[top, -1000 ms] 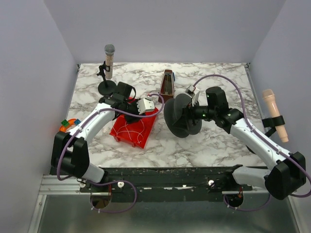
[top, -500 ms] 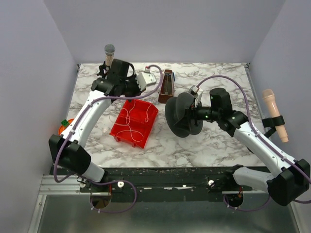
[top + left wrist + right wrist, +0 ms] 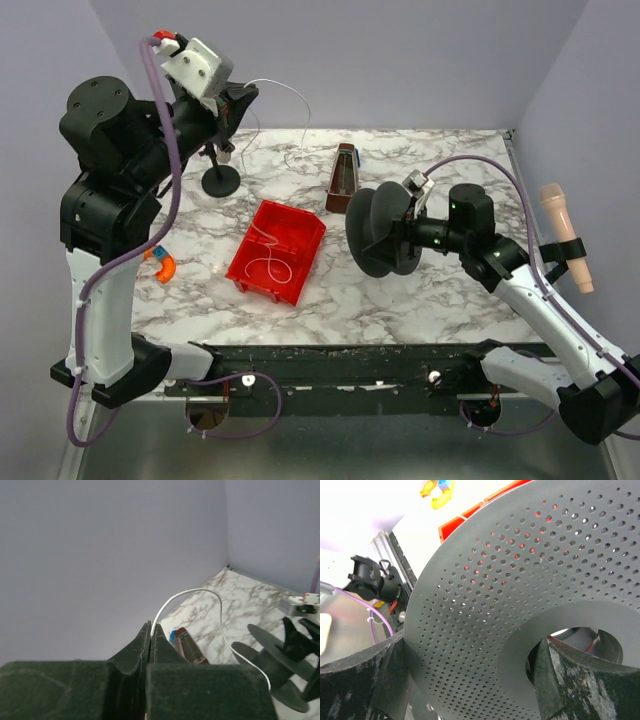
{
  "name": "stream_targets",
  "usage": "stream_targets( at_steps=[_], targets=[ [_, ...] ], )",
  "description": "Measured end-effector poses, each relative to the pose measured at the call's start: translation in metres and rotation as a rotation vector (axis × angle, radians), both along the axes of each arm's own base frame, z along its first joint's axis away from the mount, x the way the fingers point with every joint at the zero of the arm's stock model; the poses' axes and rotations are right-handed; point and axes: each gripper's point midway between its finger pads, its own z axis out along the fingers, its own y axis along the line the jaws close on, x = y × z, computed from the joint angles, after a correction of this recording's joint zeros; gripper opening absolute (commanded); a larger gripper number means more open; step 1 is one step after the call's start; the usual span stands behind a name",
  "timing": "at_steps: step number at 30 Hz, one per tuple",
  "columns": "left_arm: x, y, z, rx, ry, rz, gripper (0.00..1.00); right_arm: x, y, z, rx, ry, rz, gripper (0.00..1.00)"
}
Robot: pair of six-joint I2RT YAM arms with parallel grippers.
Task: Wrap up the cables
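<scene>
My left gripper point(image 3: 244, 97) is raised high above the table's back left, shut on the thin white cable point(image 3: 283, 88). In the left wrist view the cable point(image 3: 200, 591) leaves the closed fingertips of the left gripper point(image 3: 151, 626) and arcs down to the right. More of the cable lies in loose loops point(image 3: 268, 262) inside the red bin point(image 3: 300, 225). My right gripper point(image 3: 412, 232) grips the black spool point(image 3: 385, 232) on edge, right of the bin. The spool's perforated flange point(image 3: 520, 580) fills the right wrist view, and the right gripper point(image 3: 470, 680) has one finger on either side of it.
A brown metronome point(image 3: 343, 178) stands behind the spool, also seen as the metronome point(image 3: 187, 647) under the left jaws. A black microphone stand base point(image 3: 221, 181) sits at the back left. An orange toy point(image 3: 162, 264) lies at the left edge. A beige microphone point(image 3: 565, 235) is clipped to the right wall.
My left gripper shut on the cable at the red bin and rose high to the back left, pulling the cable up. The right arm shifted the spool slightly right.
</scene>
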Motion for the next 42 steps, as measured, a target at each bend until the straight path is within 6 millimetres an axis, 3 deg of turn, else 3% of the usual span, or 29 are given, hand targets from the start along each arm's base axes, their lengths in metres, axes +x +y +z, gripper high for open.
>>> stream_targets(
  at_steps=[2,5,8,12,15,17,20,22,26,31,42],
  targets=[
    [-0.012,-0.007,0.003,-0.074,0.037,-0.031,0.00,0.000,0.001,0.008,0.027,-0.004,-0.009,0.01],
    [-0.005,-0.029,-0.020,-0.119,0.144,-0.064,0.00,0.000,0.003,0.020,0.075,0.002,-0.025,0.01],
    [0.023,-0.058,-0.066,-0.104,0.290,-0.041,0.00,-0.001,0.007,0.030,0.122,0.006,-0.028,0.01],
    [0.082,-0.085,-0.133,-0.036,0.427,0.097,0.00,-0.010,0.012,0.029,0.153,0.028,0.029,0.01],
    [0.111,-0.093,-0.167,0.030,0.457,0.197,0.00,-0.030,0.018,0.022,0.169,0.071,0.127,0.01],
    [0.116,-0.097,-0.180,0.075,0.453,0.230,0.00,-0.044,0.021,0.020,0.184,0.091,0.188,0.01],
    [0.106,-0.108,-0.181,0.103,0.439,0.203,0.00,-0.058,0.024,0.029,0.233,0.092,0.231,0.01],
    [0.096,-0.116,-0.179,0.115,0.428,0.167,0.00,-0.055,0.026,0.036,0.257,0.087,0.221,0.01],
    [0.078,-0.129,-0.174,0.140,0.409,0.096,0.00,-0.028,0.036,0.043,0.269,0.122,0.152,0.01],
    [0.058,-0.127,-0.183,0.214,0.406,0.055,0.00,0.002,0.040,0.036,0.264,0.176,0.021,0.01],
    [0.011,-0.141,-0.224,0.404,0.466,-0.062,0.00,0.046,0.009,0.053,0.335,0.172,-0.287,0.01]
  ],
)
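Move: My left hand, shut on the white cable, is high: the spool lies about 22 cm to its right, level in reach and some 32 cm lower. The red box is nearly below that hand, 3 cm ahead and 47 cm down; the brown tray is roughly 20 cm ahead and 16 cm right. From my right hand, the held spool's middle is 4 cm ahead and 3 cm left; the left hand's cable end is about 4 cm ahead, 25 cm left and 31 cm up. My left hand keeps its pinch on the cable and sweeps down and to the right towards the spool, first arcing about 11 cm forward, then drawing back while still sinking, its fingers tipping down some 25 degrees. Meanwhile my right hand keeps its hold on the spool, lifts it about 5 cm, swings back, then forward past its starting place, rolling its left side up and turning clockwise. ##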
